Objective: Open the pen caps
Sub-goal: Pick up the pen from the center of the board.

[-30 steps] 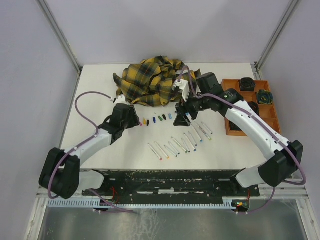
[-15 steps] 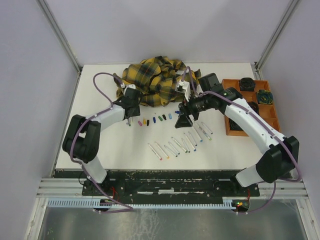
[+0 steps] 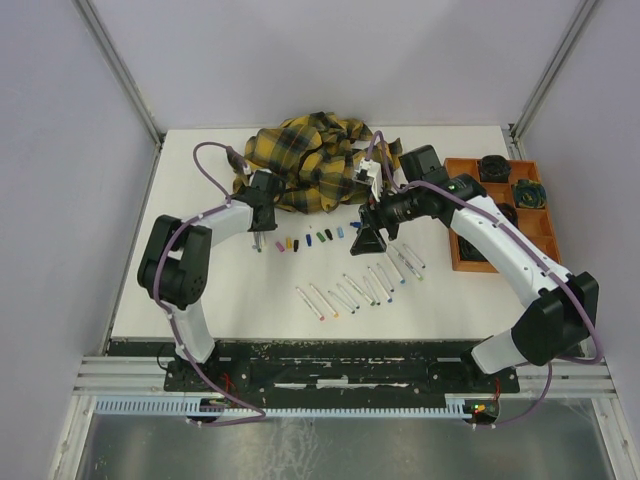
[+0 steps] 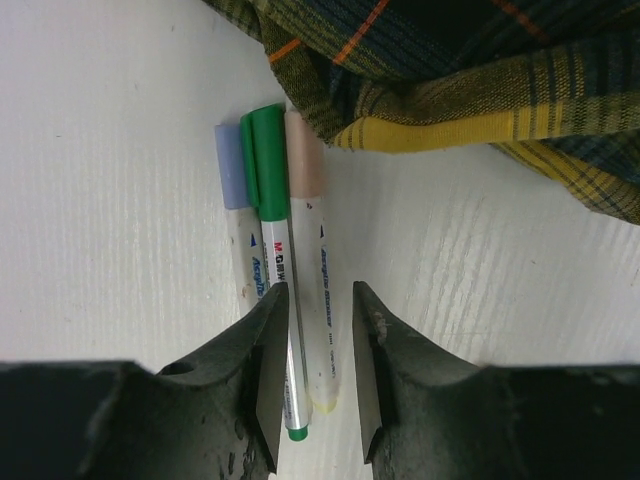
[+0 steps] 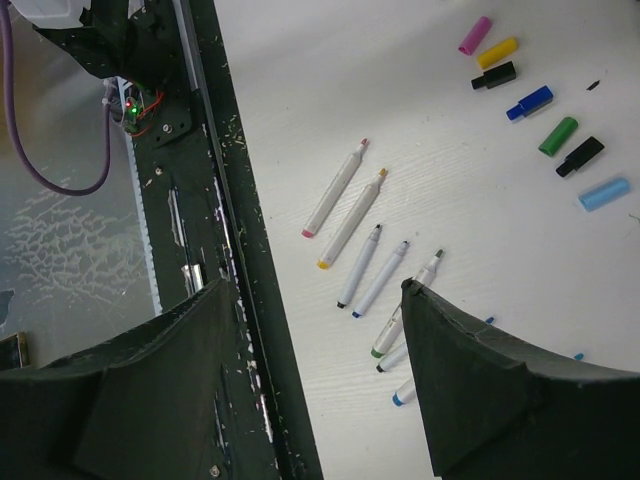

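Observation:
Three capped pens lie side by side at the edge of the plaid cloth (image 4: pixel 470 70): a lavender-capped one (image 4: pixel 231 165), a green-capped one (image 4: pixel 266 160) and a pale pink-capped one (image 4: pixel 305 155). My left gripper (image 4: pixel 318 292) is low over their tail ends, open, jaws narrowly apart. The green and pink pens' barrels lie between the jaws; the left pad is next to the green one. Loose pen caps (image 5: pixel 529 102) form a row on the table (image 3: pixel 310 240). Uncapped pens (image 5: pixel 335 188) lie nearer the front (image 3: pixel 360 288). My right gripper (image 5: pixel 318 290) hangs wide open above them, holding nothing.
An orange compartment tray (image 3: pixel 470 262) with dark items stands at the right edge. The plaid cloth (image 3: pixel 300 165) is heaped at the back centre. The black front rail (image 5: pixel 200 150) runs along the table's near edge. A purple cable (image 3: pixel 215 160) loops off the left arm.
My left arm has come down at the cloth's edge, and its jaws have narrowed around the capped pens. The right gripper opened slightly and barely moved.

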### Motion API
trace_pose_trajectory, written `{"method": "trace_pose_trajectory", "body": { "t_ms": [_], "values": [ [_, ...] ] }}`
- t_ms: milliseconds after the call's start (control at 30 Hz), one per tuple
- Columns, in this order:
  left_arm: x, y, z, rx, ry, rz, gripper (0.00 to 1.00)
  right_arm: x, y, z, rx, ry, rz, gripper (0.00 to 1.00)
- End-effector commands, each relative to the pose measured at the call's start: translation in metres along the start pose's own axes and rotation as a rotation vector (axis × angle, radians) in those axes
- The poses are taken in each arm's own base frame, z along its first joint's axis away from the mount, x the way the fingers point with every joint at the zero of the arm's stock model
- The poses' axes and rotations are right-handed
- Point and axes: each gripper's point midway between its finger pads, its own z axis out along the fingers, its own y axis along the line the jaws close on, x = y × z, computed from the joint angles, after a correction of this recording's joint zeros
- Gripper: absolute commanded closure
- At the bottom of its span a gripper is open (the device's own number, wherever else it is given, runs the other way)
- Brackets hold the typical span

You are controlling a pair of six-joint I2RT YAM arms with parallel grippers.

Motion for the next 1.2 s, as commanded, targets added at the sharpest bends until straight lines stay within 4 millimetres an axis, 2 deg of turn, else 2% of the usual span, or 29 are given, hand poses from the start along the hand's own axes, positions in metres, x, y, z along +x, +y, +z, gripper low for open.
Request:
{"method": "trace_pose_trajectory", "body": {
  "t_ms": [0,433,567,667,800,900,1033,1167],
  "values": [
    [-0.012,-0.002,0.002,0.013,-0.016,0.032,0.64,-0.012,0.001,-0.003,-0.013,-0.040,-0.047,0.24],
    [0.006,0.003,0.015,0.018,0.038,0.023,0.70,-0.011,-0.002,-0.003,-0.010,-0.038,-0.037,0.24],
    [0.011,0.005,0.017,0.020,0.051,0.021,0.76,-0.010,-0.003,-0.003,-0.012,-0.036,-0.032,0.24],
    [0.012,0.006,0.016,0.028,0.052,0.015,0.86,-0.010,-0.003,-0.003,-0.011,-0.038,-0.032,0.24],
    [0.002,0.002,0.003,0.067,0.016,-0.007,0.97,-0.010,-0.002,-0.003,-0.018,-0.038,-0.028,0.24],
    [-0.007,-0.004,-0.012,0.121,-0.023,-0.030,0.97,-0.010,-0.001,-0.002,-0.028,-0.040,-0.025,0.24],
    [-0.021,-0.011,-0.040,0.206,-0.093,-0.072,0.97,-0.011,0.002,-0.001,-0.048,-0.050,-0.017,0.24],
    [-0.033,-0.025,-0.081,0.359,-0.194,-0.125,0.97,-0.015,0.011,0.002,-0.112,-0.082,0.016,0.24]
  ]
}}
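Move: The pen with the pale pink cap lies almost between the left fingers, its middle about 1 cm ahead and 1 cm below, cap end pointing forward. Level with its middle, the green pen lies about 1 cm and the blue pen about 3 cm left of the hand. The loose magenta cap is some 4 cm back and 5 cm right. From the right hand the pink-capped pen is about 28 cm left, 4 cm ahead and 22 cm below. The left hand, already over the pink-capped pen with half-open fingers, eases down about 1 cm, straddles that pen alone, edging very slightly left, and shuts the fingers on its barrel a little behind the middle. Keeping the pinch, it then turns upward and back towards the base, lifting some 3 cm and drawing back about 3 cm away from the checked cloth, the wrist rolling about 10 degrees with its left side dipping. ##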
